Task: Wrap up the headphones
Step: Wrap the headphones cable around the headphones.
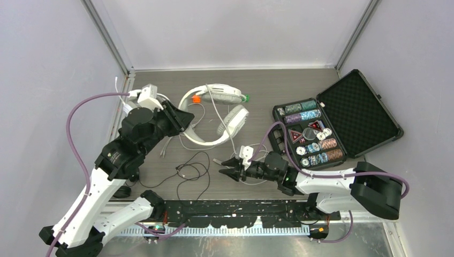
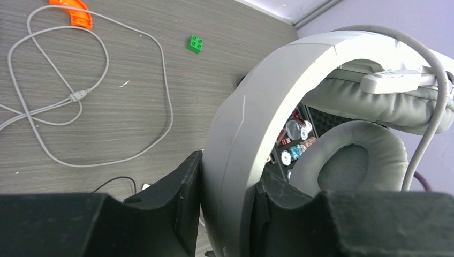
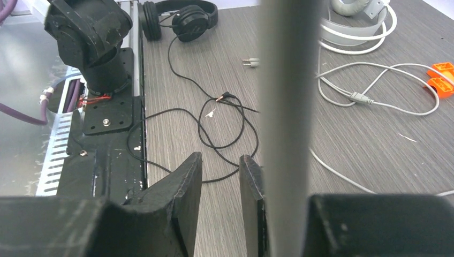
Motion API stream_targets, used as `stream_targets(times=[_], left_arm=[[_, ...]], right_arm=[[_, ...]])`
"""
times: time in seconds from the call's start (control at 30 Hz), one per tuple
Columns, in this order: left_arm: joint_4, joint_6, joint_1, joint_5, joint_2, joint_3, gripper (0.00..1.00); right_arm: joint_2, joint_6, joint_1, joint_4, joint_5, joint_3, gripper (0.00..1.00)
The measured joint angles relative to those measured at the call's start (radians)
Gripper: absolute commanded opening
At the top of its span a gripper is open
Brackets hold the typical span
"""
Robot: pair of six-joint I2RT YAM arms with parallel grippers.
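The white headphones (image 1: 214, 140) are held up in the air over the middle of the table. My left gripper (image 1: 184, 119) is shut on their headband (image 2: 241, 139), and a padded cup (image 2: 348, 155) shows just behind it. Their thin white cord (image 2: 77, 96) loops loosely on the table. My right gripper (image 1: 222, 166) hovers low over the table in front of them, open with nothing between its fingers (image 3: 220, 158). A blurred white cord (image 3: 286, 107) hangs close past the outside of its right finger. The black headphones (image 3: 182, 19) lie by the left arm's base, their black cord (image 1: 193, 171) sprawled across the table.
An open black foam-lined case (image 1: 356, 104) of chips stands at the right. An orange piece (image 1: 196, 99) and a green piece (image 1: 246, 98) lie below the white headphones. The walls of the enclosure close in the back and sides.
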Motion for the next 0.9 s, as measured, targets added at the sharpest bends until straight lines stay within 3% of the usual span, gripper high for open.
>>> stream_targets(times=[0.5, 0.9], left_arm=[[0.007, -0.042, 0.000, 0.149, 0.016, 0.101, 0.00], [-0.046, 0.065, 0.001, 0.391, 0.107, 0.228, 0.00]], right_arm=[[0.085, 0.041, 0.000, 0.182, 0.096, -0.085, 0.01], [0.025, 0.035, -0.020, 0.166, 0.227, -0.085, 0.01]])
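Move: The white cable runs down across the headphones to the right gripper, close to its part-open fingers: about 3 cm right of the right hand point, 1 cm ahead and 1 cm above. The nearer ear cup hangs some 10 cm ahead of that hand, 3 cm right and 15 cm up. From the left hand, holding the headband, the cable's lower end is roughly 9 cm back, 13 cm right and 17 cm below; the farther ear cup is 7 cm ahead, 9 cm right. Up by about 6 cm, and to the right and back nearly as far, the left hand carries the headphones while turning them some 25 degrees clockwise, its grip on the headband kept. Meanwhile the right hand first sinks 2 cm as its fingers close fully, pinching the cable, then goes forward about 4 cm and a little right, rising slightly at the end and turning clockwise. ##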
